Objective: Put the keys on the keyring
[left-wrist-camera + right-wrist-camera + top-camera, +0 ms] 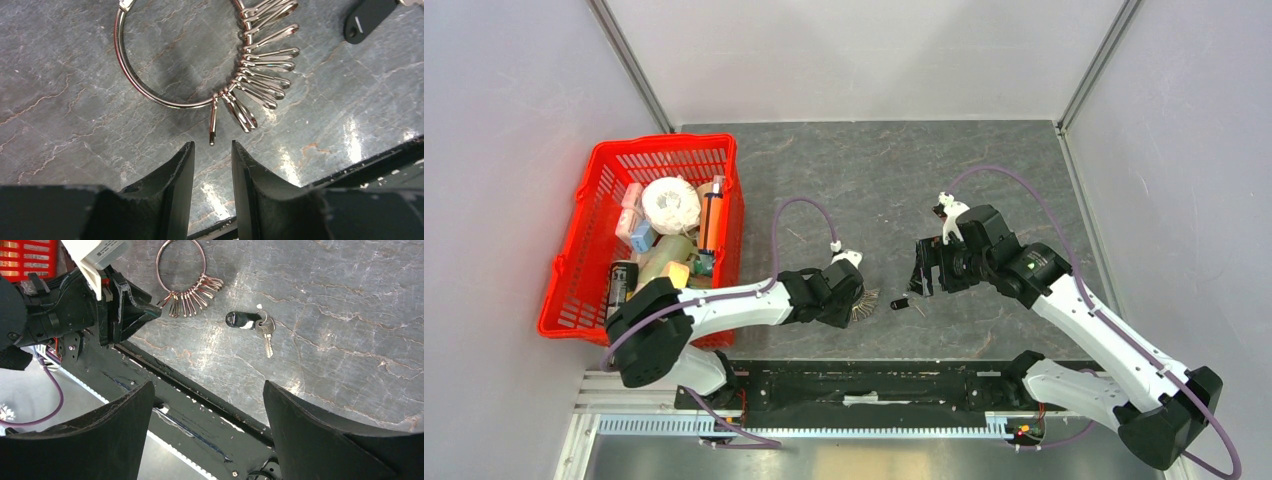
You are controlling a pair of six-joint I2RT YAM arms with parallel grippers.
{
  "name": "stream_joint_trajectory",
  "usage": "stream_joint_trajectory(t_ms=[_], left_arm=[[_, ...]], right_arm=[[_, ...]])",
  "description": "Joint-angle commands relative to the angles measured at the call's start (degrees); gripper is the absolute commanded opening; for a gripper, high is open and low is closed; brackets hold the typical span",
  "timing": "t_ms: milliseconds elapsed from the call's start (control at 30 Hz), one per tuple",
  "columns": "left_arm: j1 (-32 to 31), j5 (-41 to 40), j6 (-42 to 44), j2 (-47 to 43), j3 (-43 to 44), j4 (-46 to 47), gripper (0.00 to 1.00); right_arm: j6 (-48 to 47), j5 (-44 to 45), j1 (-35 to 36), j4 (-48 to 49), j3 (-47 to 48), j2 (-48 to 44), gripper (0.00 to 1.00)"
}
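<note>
The keyring [131, 79] is a thin silvery wire ring lying flat on the grey table, with several silvery loop clips [265, 65] fanned along its edge. It also shows in the right wrist view [158, 270] and the top view [865, 303]. My left gripper [212, 145] is low over the table with its jaws narrowly open and empty; one clip's tip lies just ahead of the gap. A key with a black head [240, 320] and a silver key [266, 336] lie joined just right of the ring. My right gripper [207, 385] is wide open and empty above them [924, 268].
A red basket [584, 230] full of household items stands at the left. The black base rail [854, 385] runs along the table's near edge, close in front of the ring. White walls enclose the table.
</note>
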Motion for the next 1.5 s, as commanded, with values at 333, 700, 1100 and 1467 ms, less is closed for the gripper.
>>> stream_joint_trajectory(t_ms=[333, 700, 1100, 1467], left_arm=[[-0.4, -2.5, -0.9, 3.2, 0.9, 2.9, 0.28], [-0.4, -2.4, 0.4, 5.3, 2.3, 4.0, 0.25], [-0.4, -2.4, 0.4, 3.8, 2.5, 1.8, 0.02], [-0.9, 5.5, 7.8, -8.4, 7.0, -6.1, 0.02]], right_arm=[[0.3, -0.3, 0.7, 0.9, -0.9, -1.1, 0.87], [0.5, -0.4, 0.9, 0.8, -1.4, -1.9, 0.87], [-0.1, -0.4, 1.0, 0.1, -1.1, -2.2, 0.87], [-4.6, -3.7, 1.3, -3.6, 3.7, -2.0, 0.86]])
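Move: The left hand, half open, is just above the keyring's endmost clip, the one nearest the base; the clip is about 1 cm ahead, 1 cm right and 2 cm below. The ring's centre lies some 6 cm ahead and 1 cm right, the fan of other clips 3 cm ahead and 4 cm right, the black fob 3 cm ahead and 10 cm right. From the right hand, the end clip is about 13 cm left, 1 cm back and 17 cm below. Down about 1.5 cm, then easing slightly forward and right, the left hand narrows its fingers in two steps and pinches the outer end of the endmost clip just above the table. With the fingers shut on the clip, the hand then rises quickly, roughly 4.5 cm, drifting back a little, wrist nearly steady. ##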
